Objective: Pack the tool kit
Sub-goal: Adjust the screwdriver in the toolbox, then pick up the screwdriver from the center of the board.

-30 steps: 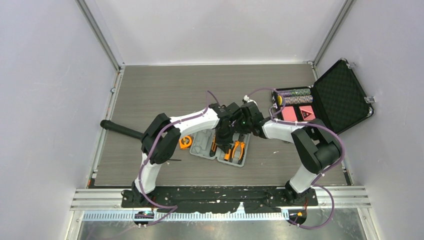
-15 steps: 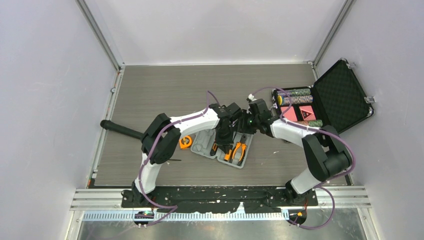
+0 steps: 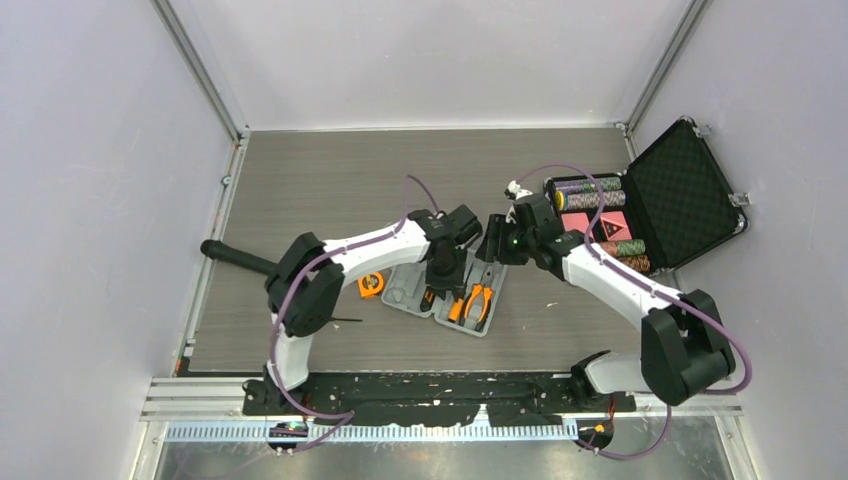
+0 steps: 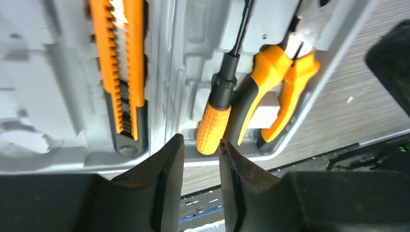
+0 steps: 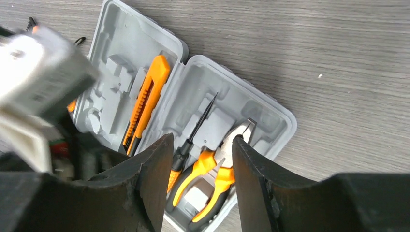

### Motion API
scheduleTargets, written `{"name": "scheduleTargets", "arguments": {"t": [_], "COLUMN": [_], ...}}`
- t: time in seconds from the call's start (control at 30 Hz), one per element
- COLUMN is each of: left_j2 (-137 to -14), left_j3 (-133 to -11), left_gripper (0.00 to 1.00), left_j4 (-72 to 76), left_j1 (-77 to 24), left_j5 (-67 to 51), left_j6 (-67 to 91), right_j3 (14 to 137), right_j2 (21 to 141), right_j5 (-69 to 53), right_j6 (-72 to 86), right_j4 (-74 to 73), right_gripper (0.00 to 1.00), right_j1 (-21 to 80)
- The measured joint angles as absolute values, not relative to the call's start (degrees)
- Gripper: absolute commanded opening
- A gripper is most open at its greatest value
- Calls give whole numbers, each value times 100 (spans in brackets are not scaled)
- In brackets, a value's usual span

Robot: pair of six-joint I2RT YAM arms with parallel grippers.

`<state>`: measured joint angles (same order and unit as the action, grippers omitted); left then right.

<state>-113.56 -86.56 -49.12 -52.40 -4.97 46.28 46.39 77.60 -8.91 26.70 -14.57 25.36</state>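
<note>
The grey tool kit case (image 3: 406, 288) lies open flat on the table. An orange utility knife (image 4: 124, 72) sits in its left half. An orange-and-black screwdriver (image 4: 215, 113) and the pliers (image 4: 273, 87) lie in its right half (image 5: 261, 113). An orange tape measure (image 3: 371, 284) rests on the table left of the case. My left gripper (image 4: 200, 145) hovers just over the case's near edge, slightly open with nothing between its fingers. My right gripper (image 5: 202, 141) stands open above the pliers (image 5: 215, 169), apart from them. From above, the left gripper (image 3: 441, 276) is over the case and the right gripper (image 3: 492, 246) is at its far right corner.
A larger black foam-lined case (image 3: 678, 190) with poker chips stands open at the right rear. A black cylindrical handle (image 3: 240, 259) lies near the left wall, and a thin black piece (image 3: 345, 320) lies near the tape measure.
Both grippers have gone from shut to open. The right arm has drawn back up and a little to the right. The left gripper stays over the case.
</note>
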Motion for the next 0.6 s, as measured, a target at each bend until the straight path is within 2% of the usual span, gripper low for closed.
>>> {"name": "scheduleTargets", "arguments": {"t": [0.2, 0.4, 0.53, 0.6], "left_j2": [-10119, -8676, -7881, -7378], "left_j3": [-7942, -6482, -5330, -4799], "left_gripper": [53, 60, 81, 86], "left_j4": [-4469, -4198, -4202, -4316], "left_j1": [-4932, -4143, -3514, -3249], "left_j5": [-193, 156, 434, 655], "left_j6": [4668, 5013, 5380, 5607], "right_j3": [4604, 4353, 4230, 4178], "right_j2": [7234, 6895, 6860, 6816], "right_j5": [-755, -775, -825, -823], "right_j6": [2471, 2373, 2346, 2322], "right_j4": [-1785, -1870, -1861, -1835], "right_gripper": [56, 67, 77, 81], "right_j1": [2530, 2528, 2528, 2528]}}
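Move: From the left gripper, the loose screwdriver, mostly hidden under the left arm, lies about 25 cm left, 3 cm back and 4 cm below. The tape measure is on the way, 16 cm left and 4 cm ahead. The boxed screwdriver sits just under the fingers, its middle 2 cm ahead and 1 cm right; the utility knife is 4 cm left and 4 cm ahead. From the right gripper, the loose screwdriver is some 31 cm left, 10 cm back. Lift the left gripper about 6 cm clear of the boxed screwdriver, easing slightly forward, then swing it fast to the left, some 19 cm in all, out of the toolbox towards the loose screwdriver. Sink again as you go, turn the wrist counter-clockwise about 35 degrees and spread the fingers wide. Meanwhile draw the open right gripper a few centimetres back and right, opening it further. ##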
